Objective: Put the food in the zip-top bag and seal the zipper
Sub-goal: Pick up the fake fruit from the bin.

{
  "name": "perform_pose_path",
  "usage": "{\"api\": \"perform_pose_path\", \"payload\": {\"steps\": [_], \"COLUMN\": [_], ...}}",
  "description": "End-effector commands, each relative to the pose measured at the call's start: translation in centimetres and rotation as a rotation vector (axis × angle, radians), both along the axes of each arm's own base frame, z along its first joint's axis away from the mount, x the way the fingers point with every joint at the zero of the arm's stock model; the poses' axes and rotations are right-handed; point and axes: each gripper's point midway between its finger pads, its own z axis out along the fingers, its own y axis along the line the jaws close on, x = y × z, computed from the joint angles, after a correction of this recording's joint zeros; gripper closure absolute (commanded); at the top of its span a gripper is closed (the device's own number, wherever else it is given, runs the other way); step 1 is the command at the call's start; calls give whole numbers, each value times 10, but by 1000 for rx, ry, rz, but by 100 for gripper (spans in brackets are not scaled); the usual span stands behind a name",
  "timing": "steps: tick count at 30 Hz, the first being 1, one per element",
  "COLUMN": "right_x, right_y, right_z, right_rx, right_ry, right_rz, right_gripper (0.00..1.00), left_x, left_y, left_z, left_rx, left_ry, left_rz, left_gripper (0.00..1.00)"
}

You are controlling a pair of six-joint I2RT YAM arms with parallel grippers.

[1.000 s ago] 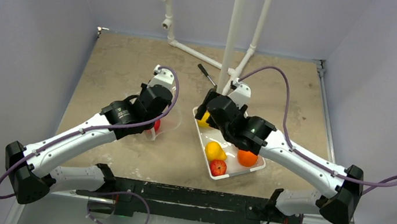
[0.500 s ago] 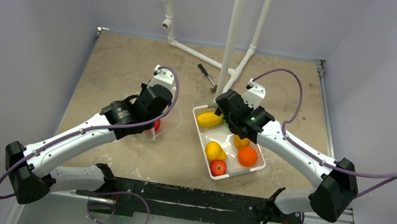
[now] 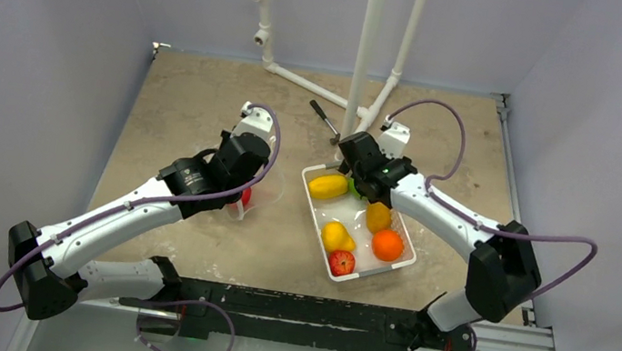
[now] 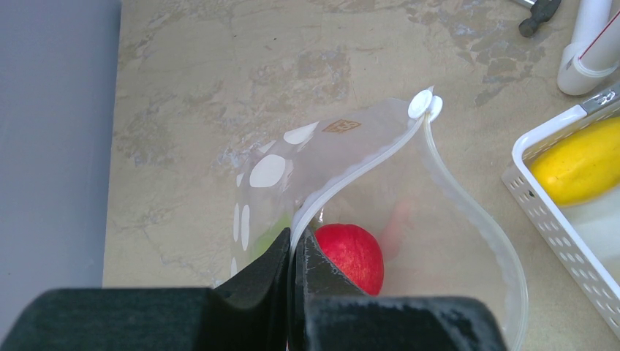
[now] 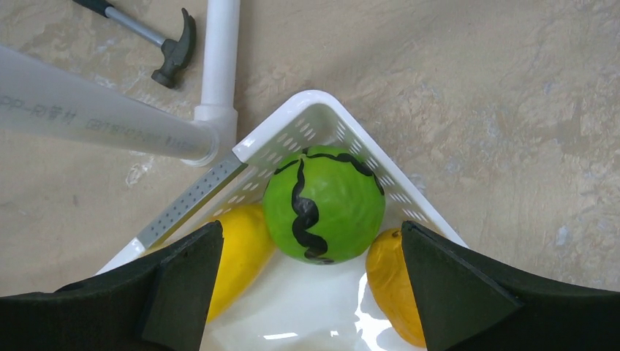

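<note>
My left gripper is shut on the zipper of the zip-top bag and holds its mouth up and open. A red apple and a green piece lie inside the bag. From above, the bag sits left of the white tray. My right gripper is open over the tray's far corner, straddling a green striped ball that lies between two yellow fruits. More food lies in the tray: a yellow fruit, a red apple and an orange.
A small hammer lies on the table behind the tray. A white pipe frame rises just beyond the tray's far corner, close to my right wrist. One pipe crosses the upper left of the right wrist view.
My right arm has swung away from over the tray's middle to its far corner, uncovering the fruits there. The left arm and the bag have not moved.
</note>
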Motion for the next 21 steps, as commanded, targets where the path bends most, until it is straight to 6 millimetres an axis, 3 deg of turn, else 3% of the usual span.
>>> {"api": "perform_pose_path", "payload": {"steps": [1, 21], "right_x": [14, 28], "right_y": [2, -3], "right_z": [-8, -65], "right_rx": [-24, -77], "right_ry": [-11, 75], "right_rz": [14, 32], "right_gripper": [7, 8], "left_x": [1, 1], "left_y": [0, 0], "left_z": [7, 9], "left_rx": [-18, -22], "left_ry": [-30, -33], "left_rz": [8, 5], "left_gripper": [100, 100]}}
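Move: The watermelon in the bin's far corner lies about 9 cm below the right hand, 4 cm ahead and 1 cm to its right. The long yellow fruit is some 9 cm to the left of it and 2 cm nearer the base; the orange mango is about 5 cm to its right and 8 cm nearer. The white post's foot stands 8 cm beyond it and 7 cm left. From the left hand, the watermelon is about 29 cm right, 8 cm ahead and 18 cm below. With its jaws held wide open, the right hand sinks about 6 cm into the bin's far corner and eases some 2 cm forward, tipping its fingers about 5 degrees steeper as it slows, to bring one finger to either side of the watermelon without closing. The left hand stays put all the while, its shut fingers still pinching the rim of the open bag. ##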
